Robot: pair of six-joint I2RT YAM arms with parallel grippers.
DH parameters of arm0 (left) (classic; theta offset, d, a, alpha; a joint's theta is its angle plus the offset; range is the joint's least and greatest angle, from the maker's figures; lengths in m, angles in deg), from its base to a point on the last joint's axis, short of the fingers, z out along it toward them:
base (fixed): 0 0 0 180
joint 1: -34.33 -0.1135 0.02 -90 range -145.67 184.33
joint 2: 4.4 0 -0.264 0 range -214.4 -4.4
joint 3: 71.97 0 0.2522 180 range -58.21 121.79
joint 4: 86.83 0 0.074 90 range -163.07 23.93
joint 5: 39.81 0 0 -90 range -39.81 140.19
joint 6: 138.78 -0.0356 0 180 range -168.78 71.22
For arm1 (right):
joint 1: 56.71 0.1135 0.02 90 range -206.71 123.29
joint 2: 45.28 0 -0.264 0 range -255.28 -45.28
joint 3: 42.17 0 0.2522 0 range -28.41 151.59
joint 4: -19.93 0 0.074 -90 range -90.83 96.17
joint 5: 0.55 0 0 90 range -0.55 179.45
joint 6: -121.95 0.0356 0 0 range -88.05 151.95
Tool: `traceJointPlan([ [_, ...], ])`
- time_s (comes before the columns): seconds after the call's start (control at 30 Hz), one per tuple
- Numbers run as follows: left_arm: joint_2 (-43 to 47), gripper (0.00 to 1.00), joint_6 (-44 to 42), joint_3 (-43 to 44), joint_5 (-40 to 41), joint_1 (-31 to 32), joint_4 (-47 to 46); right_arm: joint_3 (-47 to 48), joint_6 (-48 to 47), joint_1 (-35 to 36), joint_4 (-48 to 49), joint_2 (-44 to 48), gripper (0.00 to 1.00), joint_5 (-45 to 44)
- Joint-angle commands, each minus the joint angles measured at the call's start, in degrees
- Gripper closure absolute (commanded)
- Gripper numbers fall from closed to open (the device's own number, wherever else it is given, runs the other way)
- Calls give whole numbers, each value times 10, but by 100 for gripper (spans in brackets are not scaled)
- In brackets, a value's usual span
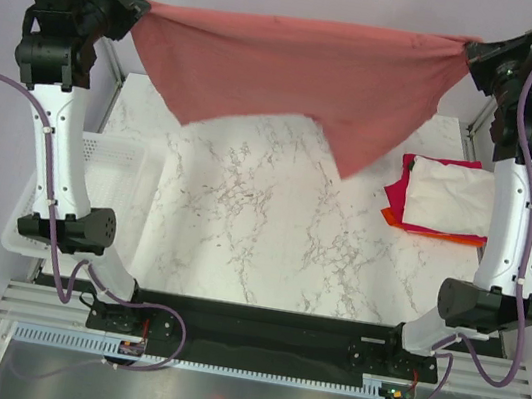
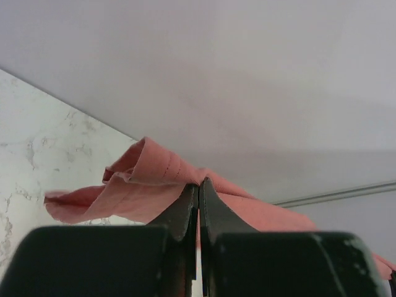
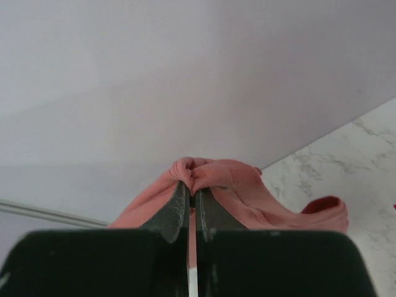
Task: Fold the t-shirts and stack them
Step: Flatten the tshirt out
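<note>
The salmon-red t-shirt (image 1: 296,73) hangs stretched in the air between my two grippers, above the far part of the marble table. My left gripper (image 1: 142,10) is shut on its left end; the left wrist view shows the cloth (image 2: 133,179) pinched at the closed tips (image 2: 199,184). My right gripper (image 1: 472,52) is shut on its right end, with bunched cloth (image 3: 223,179) at the tips (image 3: 193,190). A folded cream-white shirt (image 1: 449,196) lies on top of a magenta shirt (image 1: 403,186) and an orange one (image 1: 433,233) at the right of the table.
A white plastic mesh basket (image 1: 99,168) stands at the table's left edge. The marble table (image 1: 261,229) lies below the hanging shirt. Metal frame posts stand at the far corners.
</note>
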Motion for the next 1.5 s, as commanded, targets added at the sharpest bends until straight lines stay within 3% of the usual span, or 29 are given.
traceJointPlan([
  [0.0, -19, 98, 13, 13, -58, -18, -50, 39, 27, -10, 41, -10, 100, 65],
  [0.07, -11, 98, -1, -53, -58, -17, -64, -14, 34, -10, 78, -4, 100, 82],
  [0.13, 7, 98, -11, -131, -63, -16, -118, -136, 43, -10, 151, 10, 100, 109],
  [0.2, 45, 98, -12, -270, -70, -17, -174, -266, 68, -11, 217, 34, 100, 137],
  [0.33, 118, 98, -2, -561, -55, -17, -333, -419, 69, -11, 299, 60, 100, 140],
  [0.53, 174, 98, 30, -821, -49, -17, -471, -644, 43, -14, 401, 86, 100, 131],
  [0.67, 188, 98, 30, -900, -49, -17, -492, -761, 14, -15, 424, 101, 100, 126],
  [0.87, 264, 98, 1, -1003, -45, -16, -490, -910, -3, -24, 413, 206, 100, 80],
  [1.13, 407, 98, -28, -1124, -18, -12, -436, -1002, -23, -25, 279, 412, 100, 12],
  [1.2, 443, 93, -28, -1139, -17, -11, -422, -1013, -26, -25, 238, 461, 99, -2],
  [1.3, 485, 84, -24, -1165, -18, -12, -397, -1024, -31, -26, 195, 510, 84, -9],
  [1.33, 493, 73, -23, -1174, -17, -12, -383, -1025, -31, -25, 187, 518, 55, -9],
  [1.37, 503, 63, -18, -1177, -14, -12, -372, -1025, -32, -25, 166, 526, 41, -9],
  [1.43, 523, 44, -19, -1172, -20, -12, -346, -1023, -52, -24, 155, 548, 34, -4],
  [1.47, 531, 41, -31, -1167, -28, -12, -326, -1014, -60, -25, 145, 555, 34, -2],
])
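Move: I hold one end of the T-shirt's upper edge in each shut hand, with the cloth hanging between. My left hand's landing spot on the bare marble lies about 19 cm back, 2 cm right and 46 cm below it; the white basket is 20 cm left and 16 cm back, some 42 cm down. My right hand's landing spot is about 20 cm back, 2 cm left and 46 cm below it, with the folded stack 10 cm right, 3 cm back and 44 cm down. I swing both hands down together fast, some 40 cm, edging a touch forward first and tipping the fingers about 30 degrees downward, so the hanging T-shirt goes down onto the marble. Then, low over the table, I draw both held corners back towards my bases, ending nearly 20 cm behind where they began, and open both grippers to let go near the table's front. ##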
